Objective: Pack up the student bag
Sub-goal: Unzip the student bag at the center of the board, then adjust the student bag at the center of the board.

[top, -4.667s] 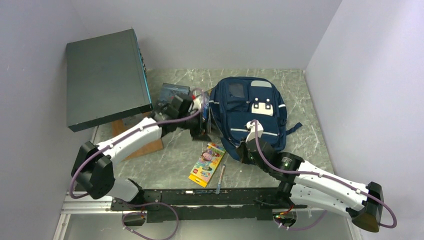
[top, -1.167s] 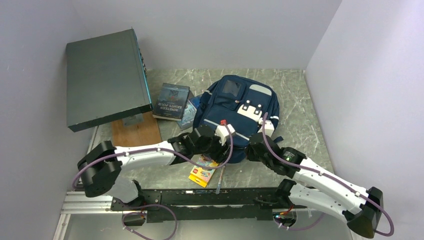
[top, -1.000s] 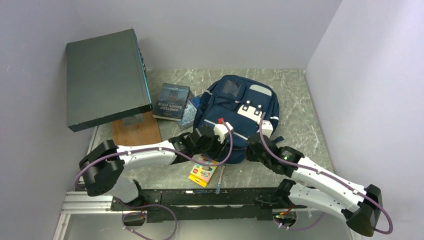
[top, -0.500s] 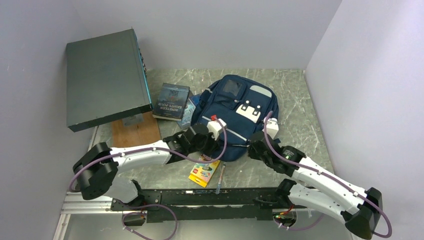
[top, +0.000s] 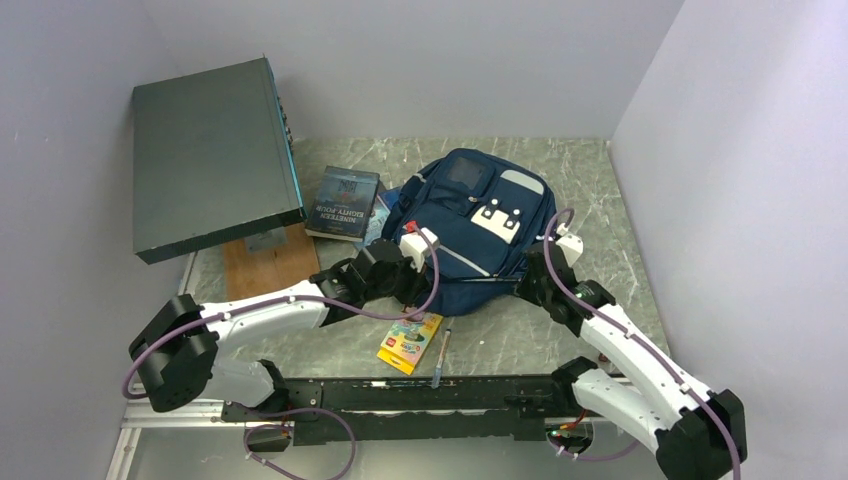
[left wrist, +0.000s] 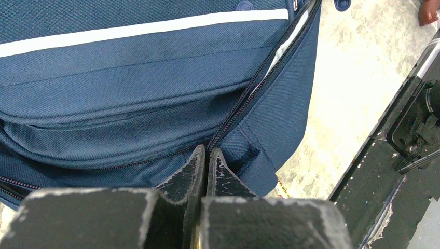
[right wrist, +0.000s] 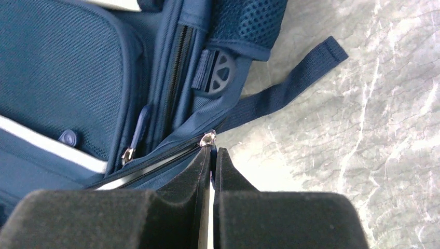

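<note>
The student bag, navy with thin white stripes, lies flat on the marble table. My left gripper is at its near left edge. In the left wrist view, the left gripper is shut, pinching the bag's fabric right beside the zipper line. My right gripper is at the bag's near right corner. The right wrist view shows the right gripper shut on the blue pull tab under a metal zipper slider. A loose strap trails onto the table.
A dark book lies left of the bag, over another flat item. A colourful crayon box and a pen lie near the front rail. A big dark flat box rests on a wooden block at left.
My left gripper has shut on the bag's near edge and drawn left. The right gripper, still shut on the zipper pull, has moved right and farther back.
</note>
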Motion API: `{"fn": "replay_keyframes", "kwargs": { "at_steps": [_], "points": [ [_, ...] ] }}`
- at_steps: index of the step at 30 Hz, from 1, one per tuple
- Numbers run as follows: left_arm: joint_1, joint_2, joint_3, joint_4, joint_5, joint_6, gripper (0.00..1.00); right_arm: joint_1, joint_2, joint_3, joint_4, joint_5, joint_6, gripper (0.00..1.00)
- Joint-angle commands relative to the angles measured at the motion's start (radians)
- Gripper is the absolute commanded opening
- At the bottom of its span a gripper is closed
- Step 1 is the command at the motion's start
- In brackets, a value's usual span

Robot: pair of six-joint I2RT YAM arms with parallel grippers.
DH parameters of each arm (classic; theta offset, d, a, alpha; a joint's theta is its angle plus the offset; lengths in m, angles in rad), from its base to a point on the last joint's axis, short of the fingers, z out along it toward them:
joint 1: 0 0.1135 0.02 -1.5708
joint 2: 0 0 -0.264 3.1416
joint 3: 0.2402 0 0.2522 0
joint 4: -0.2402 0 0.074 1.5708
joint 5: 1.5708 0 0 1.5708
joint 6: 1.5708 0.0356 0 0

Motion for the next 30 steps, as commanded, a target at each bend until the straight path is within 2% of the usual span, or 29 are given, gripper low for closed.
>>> {"fn": "replay_keyframes", "kwargs": {
  "at_steps": [1, 3, 4, 7, 8, 11, 13, 16, 19, 22, 25, 30],
  "points": [
    [0.032, -0.018, 0.003, -0.046, -0.046, -0.004, 0.00, -0.080, 0.012, -0.013, -0.005, 0.086, -0.055, 0.00],
    [0.034, -0.013, 0.010, -0.051, -0.036, -0.005, 0.00, -0.084, -0.002, -0.013, 0.014, 0.037, -0.098, 0.00],
    [0.033, -0.010, 0.015, -0.053, -0.022, -0.009, 0.00, -0.085, -0.014, -0.008, 0.028, -0.015, -0.133, 0.07],
    [0.038, 0.011, 0.037, -0.057, 0.034, -0.016, 0.00, -0.085, -0.055, 0.020, 0.023, -0.153, -0.219, 0.39],
    [0.045, 0.026, 0.048, -0.085, 0.053, -0.021, 0.03, -0.085, -0.075, 0.041, 0.022, -0.193, -0.242, 0.49],
    [0.080, 0.058, 0.063, -0.106, 0.134, -0.060, 0.19, -0.084, -0.116, 0.090, 0.029, -0.295, -0.295, 0.60],
    [0.121, 0.043, 0.043, -0.070, 0.208, -0.092, 0.39, -0.083, -0.121, 0.112, 0.061, -0.369, -0.356, 0.63],
    [0.165, -0.019, 0.016, -0.023, 0.299, -0.123, 0.57, -0.068, -0.066, 0.134, 0.114, -0.478, -0.433, 0.65],
    [0.189, -0.105, 0.041, -0.069, 0.322, -0.098, 0.64, -0.009, 0.016, 0.165, 0.146, -0.497, -0.466, 0.66],
    [0.202, -0.216, 0.087, -0.147, 0.282, -0.029, 0.70, 0.111, 0.096, 0.194, 0.203, -0.458, -0.471, 0.67],
    [0.207, -0.341, 0.108, -0.178, 0.169, 0.054, 0.76, 0.239, 0.211, 0.236, 0.251, -0.392, -0.483, 0.69],
    [0.208, -0.539, 0.023, -0.108, -0.082, 0.186, 0.85, 0.338, 0.435, 0.367, 0.251, -0.329, -0.500, 0.71]
  ]
}}
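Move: The left fingers pinch the unzipped edge at the student bag's near left corner. From them the Nineteen Eighty-Four book lies about 23 cm ahead and 18 cm left, and the crayon box about 9 cm back, straight in line, both several centimetres lower. The right fingers pinch the zip pull right at their tips; from there the middle of the bag's opening is some 14 cm left, 1 cm back and slightly below, the marker roughly 19 cm left and 16 cm back. Both grips on the bag end as the fingers open wide. The left hand dips about 3 cm while easing left, then climbs well clear of the edge to the left, tipping its fingers upward; the right lets go of the zip pull, lifts, then swings some 16 cm left over the opening, sinking again late and turning about 50 degrees counter-clockwise. ##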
